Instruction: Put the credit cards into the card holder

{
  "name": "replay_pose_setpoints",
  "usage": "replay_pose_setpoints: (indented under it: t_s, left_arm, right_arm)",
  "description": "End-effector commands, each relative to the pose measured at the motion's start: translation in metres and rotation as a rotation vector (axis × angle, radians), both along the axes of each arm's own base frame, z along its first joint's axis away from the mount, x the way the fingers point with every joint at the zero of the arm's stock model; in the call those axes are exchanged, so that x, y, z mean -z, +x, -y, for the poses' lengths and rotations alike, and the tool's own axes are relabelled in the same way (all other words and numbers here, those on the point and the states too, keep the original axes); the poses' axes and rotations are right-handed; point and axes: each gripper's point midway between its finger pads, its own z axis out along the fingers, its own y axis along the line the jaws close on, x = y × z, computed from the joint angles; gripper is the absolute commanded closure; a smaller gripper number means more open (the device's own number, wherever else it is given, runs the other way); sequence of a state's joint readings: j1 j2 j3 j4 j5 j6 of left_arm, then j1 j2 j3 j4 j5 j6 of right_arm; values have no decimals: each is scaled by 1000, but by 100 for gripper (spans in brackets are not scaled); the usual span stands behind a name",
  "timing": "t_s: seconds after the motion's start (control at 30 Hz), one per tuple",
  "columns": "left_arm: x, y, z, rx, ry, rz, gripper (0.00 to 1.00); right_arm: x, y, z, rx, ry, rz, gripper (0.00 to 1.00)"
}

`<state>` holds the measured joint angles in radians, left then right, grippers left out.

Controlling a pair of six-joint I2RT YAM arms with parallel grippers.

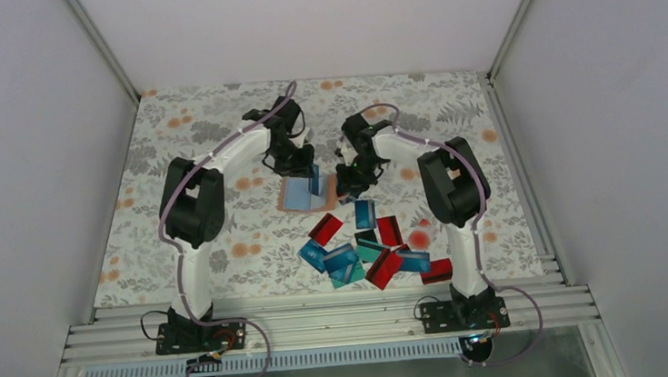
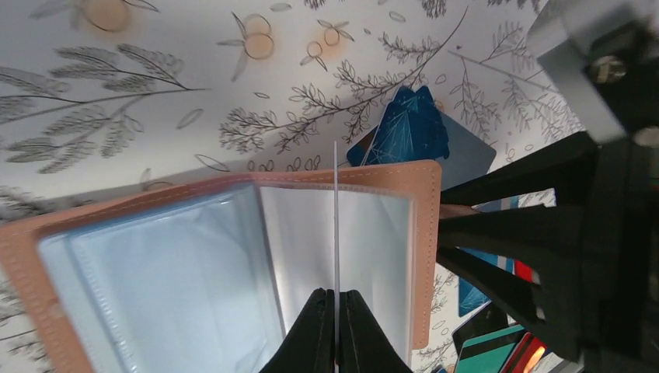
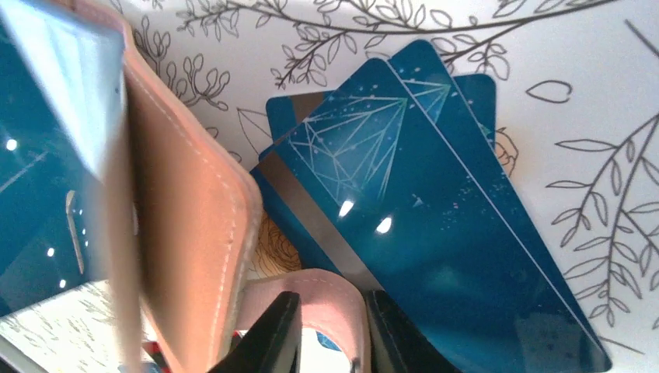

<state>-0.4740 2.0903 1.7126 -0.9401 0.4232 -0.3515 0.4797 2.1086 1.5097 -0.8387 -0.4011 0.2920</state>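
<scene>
The card holder (image 1: pixel 295 196) lies open on the floral cloth, tan with clear sleeves (image 2: pixel 155 272). My left gripper (image 2: pixel 336 299) is shut on one thin card (image 2: pixel 336 217), seen edge-on and held upright over the holder's right half (image 2: pixel 423 233); in the top view this card is blue (image 1: pixel 315 179). My right gripper (image 3: pixel 330 326) is at the holder's right edge, its jaws slightly parted on either side of a curled tan flap (image 3: pixel 342 291). Blue credit cards (image 3: pixel 404 194) lie fanned just beside that edge.
A heap of red, blue and teal cards (image 1: pixel 368 249) lies on the cloth near the right arm's base. White walls and metal rails (image 1: pixel 324 322) border the cloth. The two grippers are close together, with the right one's black fingers (image 2: pixel 505 233) showing in the left wrist view.
</scene>
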Motion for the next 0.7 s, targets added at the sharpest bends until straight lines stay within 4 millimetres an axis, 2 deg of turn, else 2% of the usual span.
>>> replay_pose_setpoints:
  t_s: [0.0, 0.27, 0.37, 0.5, 0.67]
  left_arm:
    - [-2, -1, 17, 33, -25, -4, 98]
    - [11, -2, 15, 27, 25, -14, 98]
    - [14, -1, 15, 22, 27, -19, 98]
    - [10, 0, 16, 15, 13, -12, 98]
    - [11, -2, 16, 13, 8, -17, 98]
  right_arm:
    - [-11, 11, -3, -3, 46, 25, 76]
    - [-43, 20, -2, 33, 123, 60, 56]
    - [-51, 18, -10, 14, 192, 65, 51]
    - [-49, 12, -23, -10, 279, 24, 46]
    - [-37, 9, -26, -18, 297, -2, 41]
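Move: The left hand holds a blue card upright over the open card holder, whose right-hand pocket lies about 8 cm below it, 3 cm back and 2 cm to its right. Blue cards lie 8 cm right and 2 cm back; a red card lies 2 cm right and 12 cm back. From the right hand, which holds the holder's strap, the pocket is about 5 cm left and 1 cm ahead, the blue cards 3 cm right and 2 cm ahead. Upward, then also leftward towards the holder, the right hand leaves the strap: its fingers open from nearly shut to over half wide, and it rises nearly 4 cm while the fingertips swing some 15 degrees to the left. The left hand, still pinching the blue card, eases about 1 cm down and 1 cm right over the right-hand pocket, then holds there. ##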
